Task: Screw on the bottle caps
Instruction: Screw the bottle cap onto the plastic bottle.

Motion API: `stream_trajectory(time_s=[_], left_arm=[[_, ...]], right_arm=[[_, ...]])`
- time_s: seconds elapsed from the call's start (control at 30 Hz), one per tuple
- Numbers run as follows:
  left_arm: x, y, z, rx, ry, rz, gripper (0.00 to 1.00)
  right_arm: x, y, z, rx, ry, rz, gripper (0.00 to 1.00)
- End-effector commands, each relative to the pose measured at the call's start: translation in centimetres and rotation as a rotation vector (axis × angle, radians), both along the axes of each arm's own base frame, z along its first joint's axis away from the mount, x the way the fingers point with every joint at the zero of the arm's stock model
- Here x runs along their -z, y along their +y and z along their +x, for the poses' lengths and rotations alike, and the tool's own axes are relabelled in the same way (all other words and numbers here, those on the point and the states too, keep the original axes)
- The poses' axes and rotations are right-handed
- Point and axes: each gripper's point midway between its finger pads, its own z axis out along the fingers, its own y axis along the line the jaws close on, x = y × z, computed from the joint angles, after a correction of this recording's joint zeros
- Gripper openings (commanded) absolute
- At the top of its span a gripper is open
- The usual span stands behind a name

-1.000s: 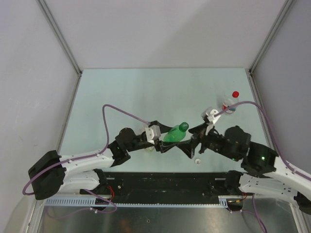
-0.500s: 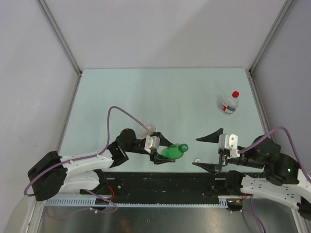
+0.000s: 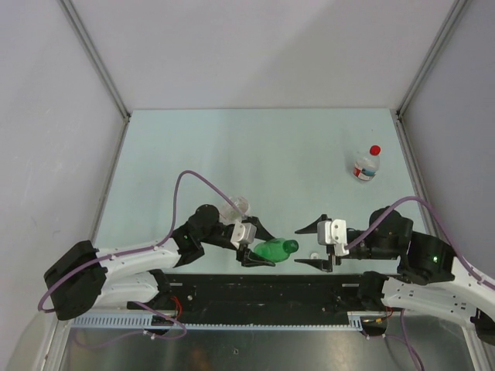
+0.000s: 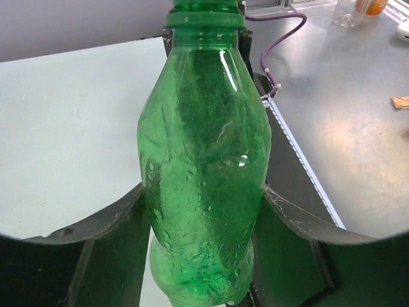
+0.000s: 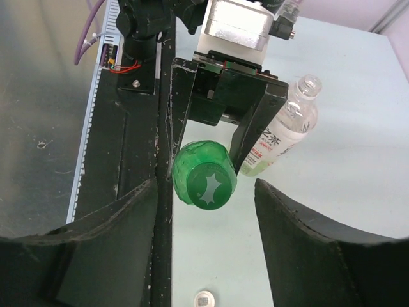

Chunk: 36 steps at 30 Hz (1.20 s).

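My left gripper (image 3: 261, 247) (image 4: 203, 198) is shut on the belly of a green bottle (image 3: 272, 250) (image 4: 204, 166), held lying sideways over the table's near edge. The bottle's neck carries a green cap (image 3: 291, 246) (image 5: 206, 184) that points right. My right gripper (image 3: 310, 246) (image 5: 204, 190) faces that cap, open, its fingers (image 5: 115, 230) standing either side a little short of it and touching nothing. A white cap (image 5: 204, 298) lies on the table under the right gripper. A red cap (image 3: 375, 150) sits on a small clear bottle (image 3: 362, 168) at the far right.
A clear orange-labelled bottle (image 3: 234, 207) (image 5: 281, 131) with an open neck lies just behind the left wrist. The black base rail (image 3: 255, 290) runs along the near edge under both grippers. Grey walls enclose the table (image 3: 255, 147).
The left gripper brought the green bottle nearer and lower, cap now pointing right. The right gripper backed off to the right, then came back left to face the cap, its jaws narrowing.
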Motion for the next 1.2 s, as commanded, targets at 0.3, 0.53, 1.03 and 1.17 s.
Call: stream_trajectory(time_s=[0.3, 0.53, 1.03, 1.17], left_arm=[[-2.7, -0.3, 0.2, 0.017, -0.064, -0.065, 0.00], [-3.1, -0.4, 0.2, 0.020, -0.067, -0.072, 0.00], [-4.1, -0.6, 1.6, -0.062, -0.089, -0.092, 0.00], [-6.0, -0.6, 4.1, -0.211, -0.131, -0.133, 0.00]], right_arm=[[1.2, 0.7, 0.4, 0.001, 0.014, -0.057, 0.58], [1.5, 0.8, 0.6, 0.013, 0.023, -0.069, 0.54], [1.9, 1.1, 0.8, 0.056, 0.102, -0.071, 0.27], [2.1, 1.3, 1.2, 0.133, 0.210, -0.061, 0.19]])
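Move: Just under the right hand's open fingers sits the green cap on the neck of the plastic bottle, roughly 1 cm forward, 2 cm left and 2 cm lower. A loose white cap lies on the table about 10 cm to that hand's right, level with it fore and aft, some 25 cm below; the labelled clear bottle stands 18 cm left, 13 cm farther out and 17 cm lower. From the left hand, still gripping the bottle body, the green cap is about 7 cm right, 1 cm forward and 6 cm up. Sinking about 2 cm, with a slight reach forward and left onto the green cap, the right hand rolls some 5 degrees and then nearly stops while its fingers close from either side until they pinch the cap. It edges forward again right at the end. The left hand stays put, holding the bottle body with the neck towards the right gripper. ##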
